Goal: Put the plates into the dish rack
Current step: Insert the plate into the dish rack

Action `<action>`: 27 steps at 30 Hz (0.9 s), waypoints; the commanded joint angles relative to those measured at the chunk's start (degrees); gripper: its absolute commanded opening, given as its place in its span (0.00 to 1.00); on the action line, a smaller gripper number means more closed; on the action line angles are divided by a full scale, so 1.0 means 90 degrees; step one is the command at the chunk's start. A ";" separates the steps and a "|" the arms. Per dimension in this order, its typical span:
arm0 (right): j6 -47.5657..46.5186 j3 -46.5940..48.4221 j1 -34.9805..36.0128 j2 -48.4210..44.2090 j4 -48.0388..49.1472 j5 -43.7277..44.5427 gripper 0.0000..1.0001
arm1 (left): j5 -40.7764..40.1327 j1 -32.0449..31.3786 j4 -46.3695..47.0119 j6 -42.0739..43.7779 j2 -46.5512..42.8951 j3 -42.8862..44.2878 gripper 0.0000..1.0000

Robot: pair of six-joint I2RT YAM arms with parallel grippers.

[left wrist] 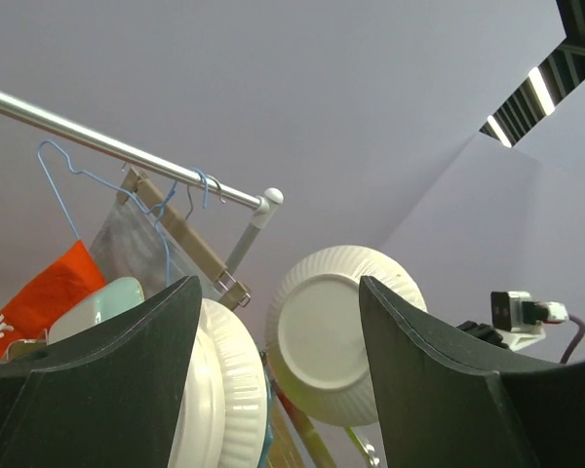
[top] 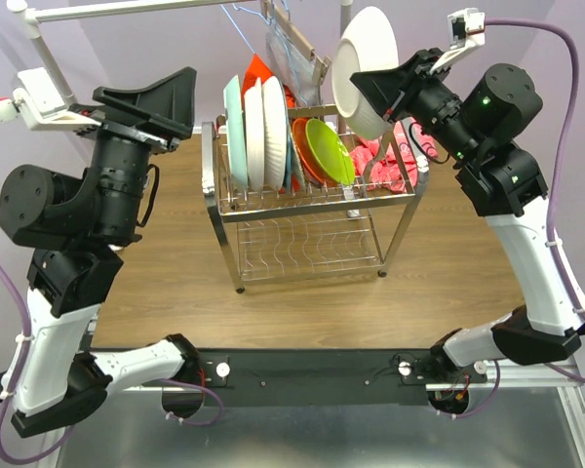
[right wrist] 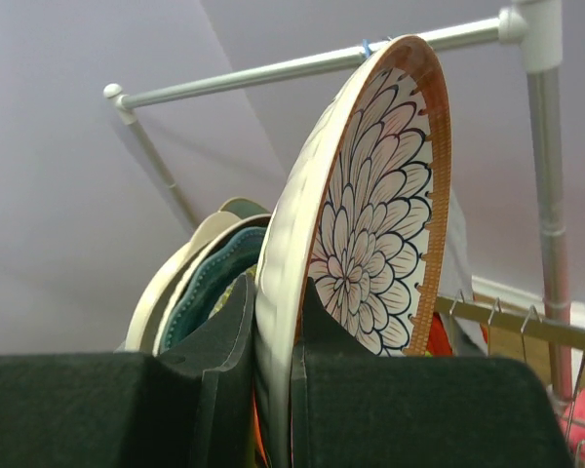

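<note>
The chrome wire dish rack stands mid-table. On edge in its upper shelf are mint, white, orange and lime green plates. My right gripper is shut on the rim of a floral plate, held on edge in the air above the rack's right end. In the right wrist view, its fingers pinch that white-and-brown floral plate. My left gripper hangs open and empty left of the rack. Its view looks up at the held plate's ribbed white back.
A white clothes rail with hangers runs behind the rack. A red and pink cloth lies at the rack's right end. An orange bag hangs behind the racked plates.
</note>
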 commanded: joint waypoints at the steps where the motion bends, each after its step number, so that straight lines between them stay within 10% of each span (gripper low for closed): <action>1: 0.0995 -0.0110 -0.0398 -0.0400 0.0782 0.0184 0.01 | -0.0352 -0.0017 0.0063 0.0042 -0.0212 -0.0122 0.75; 27: 0.1367 -0.1478 -0.0643 -0.0820 0.0586 -0.0227 0.01 | -0.0450 -0.0007 0.0023 -0.0085 -0.0330 -0.0259 0.75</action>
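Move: My right hand holds the flower-patterned plate by its rim above the rack. The free slot I'm taking it to lies about 8 cm ahead, 6 cm left and 13 cm below that hand. The lime plate stands about 6 cm left of the slot, with the orange plate some 3 cm beyond it; the rack's right end is about 7 cm to my right. From my idle left hand the slot is roughly 17 cm ahead, 34 cm right and 20 cm down. I lower the plate towards the free slot beside the lime plate, about 6.5 cm with my right hand. I start by easing some 2 cm forward and 2.5 cm right, and tip the hand down about 15 degrees, mostly early on. After that it sinks nearly straight, my fingers still pinching the rim. ##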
